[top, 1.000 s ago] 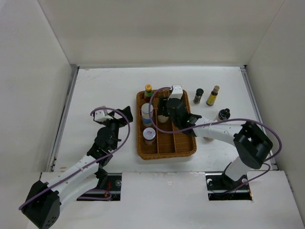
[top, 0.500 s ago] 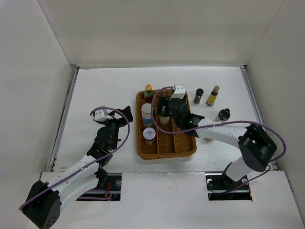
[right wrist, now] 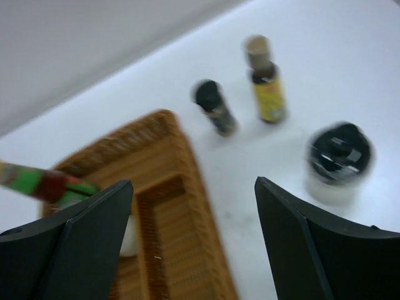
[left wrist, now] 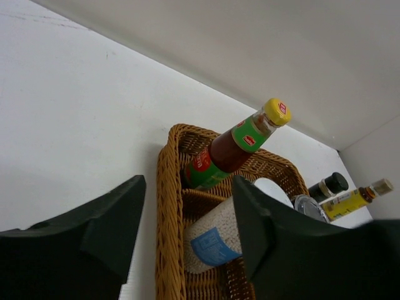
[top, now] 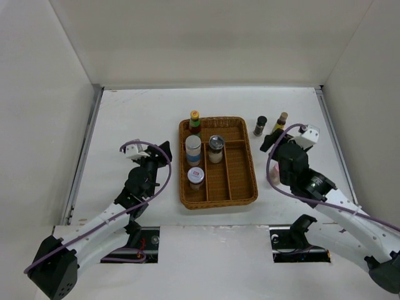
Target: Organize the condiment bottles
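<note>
A wicker basket (top: 247, 187) holds a red sauce bottle with a yellow cap (top: 195, 120), a white jar with a blue label (top: 193, 150), a silver-lidded jar (top: 216, 149) and a red-and-white-lidded jar (top: 195, 177). A dark pepper bottle (top: 260, 125) and a yellow bottle (top: 279, 123) stand on the table to the basket's right. A black-lidded jar (right wrist: 339, 156) stands near them. My right gripper (top: 272, 139) is open and empty, right of the basket. My left gripper (top: 164, 150) is open and empty, left of the basket.
White walls close in the table on three sides. A pale pink item (top: 273, 176) lies beside the right arm. In the left wrist view the basket rim (left wrist: 165, 206) and sauce bottle (left wrist: 237, 147) are close ahead.
My right arm has pulled out of the basket and swung right, leaving the silver-lidded jar standing in the middle compartment. The left arm has hardly moved.
</note>
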`<state>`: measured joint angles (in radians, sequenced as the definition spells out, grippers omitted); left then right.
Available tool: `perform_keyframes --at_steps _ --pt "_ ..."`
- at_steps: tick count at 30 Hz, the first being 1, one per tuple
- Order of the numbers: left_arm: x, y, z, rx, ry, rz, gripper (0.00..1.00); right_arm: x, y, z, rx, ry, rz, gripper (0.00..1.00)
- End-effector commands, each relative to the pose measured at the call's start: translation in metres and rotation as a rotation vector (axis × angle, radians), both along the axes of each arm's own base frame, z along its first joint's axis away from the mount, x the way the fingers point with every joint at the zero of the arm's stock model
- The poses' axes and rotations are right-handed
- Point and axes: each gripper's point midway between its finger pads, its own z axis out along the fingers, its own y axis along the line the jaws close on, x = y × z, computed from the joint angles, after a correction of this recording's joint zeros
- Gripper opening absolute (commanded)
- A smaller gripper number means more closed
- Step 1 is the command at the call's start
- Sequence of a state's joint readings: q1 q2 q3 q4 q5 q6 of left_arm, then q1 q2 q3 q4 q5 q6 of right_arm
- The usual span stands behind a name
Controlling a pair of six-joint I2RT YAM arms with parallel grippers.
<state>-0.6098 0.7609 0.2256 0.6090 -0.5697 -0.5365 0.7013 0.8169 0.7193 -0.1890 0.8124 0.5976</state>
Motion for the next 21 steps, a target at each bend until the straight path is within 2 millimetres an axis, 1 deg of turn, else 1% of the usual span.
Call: perform_keyframes --at_steps 1,2,4,6,8,10,12,15,18,20,21 --pt "0.000 -0.005 0.010 -0.026 -0.029 -0.018 0.51 -0.035 -0.044 -0.077 -0.111 0.293 -0.134 0.87" --pt "0.000 -0.005 0.011 -0.027 -0.030 -0.019 0.51 -0.041 -0.049 -0.087 -0.115 0.329 -0.150 0.87" --pt "0.000 -0.005 0.010 -0.027 -0.030 -0.018 0.51 -0.048 -0.053 -0.103 -0.113 0.367 -0.163 0.88" --pt "0.000 -0.004 0.009 -0.028 -0.028 -0.017 0.52 -0.049 -0.055 -0.112 -0.111 0.399 -0.159 0.89" --pt "0.000 -0.005 0.009 -0.028 -0.028 -0.020 0.53 -0.043 -0.054 -0.118 -0.109 0.417 -0.154 0.89" --pt "0.000 -0.005 0.009 -0.029 -0.029 -0.020 0.53 -0.037 -0.048 -0.121 -0.103 0.413 -0.129 0.88" --pt "0.001 -0.005 0.006 -0.023 -0.020 -0.018 0.53 -0.034 -0.048 -0.128 -0.102 0.428 -0.129 0.85" --pt "0.000 -0.005 0.009 -0.030 -0.030 -0.020 0.54 -0.032 -0.052 -0.139 -0.104 0.452 -0.140 0.83" --pt "0.002 -0.004 0.004 -0.020 -0.016 -0.012 0.54 -0.027 -0.051 -0.146 -0.089 0.448 -0.129 0.73" --pt "0.002 -0.006 0.003 -0.018 -0.014 -0.021 0.54 -0.022 -0.053 -0.143 -0.102 0.428 -0.138 0.62" --pt "0.002 -0.007 0.004 -0.020 -0.016 -0.024 0.55 -0.019 -0.055 -0.138 -0.105 0.402 -0.150 0.55"
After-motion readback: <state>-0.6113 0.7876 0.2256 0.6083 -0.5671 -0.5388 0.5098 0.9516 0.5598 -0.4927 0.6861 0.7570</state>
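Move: The pink-capped bottle stands below the right hand, with its middle roughly 19 cm down, some 3 cm back and 6 cm to the right. The black-lid jar is about 9 cm farther out and 7 cm more to the right than that bottle. The small black-cap bottle stands about 17 cm ahead of the hand and 1 cm to its right, at similar depth. From the left hand, the pink-capped bottle is roughly 43 cm right, 4 cm back and 14 cm lower. The right fingers come down on either side of the pink cap and narrow until their tips meet its sides. To get there the hand sinks some 15 cm, first also slanting right and back, then dropping almost straight with its opening over the cap, while the wrist tips down nearly 30 degrees. ##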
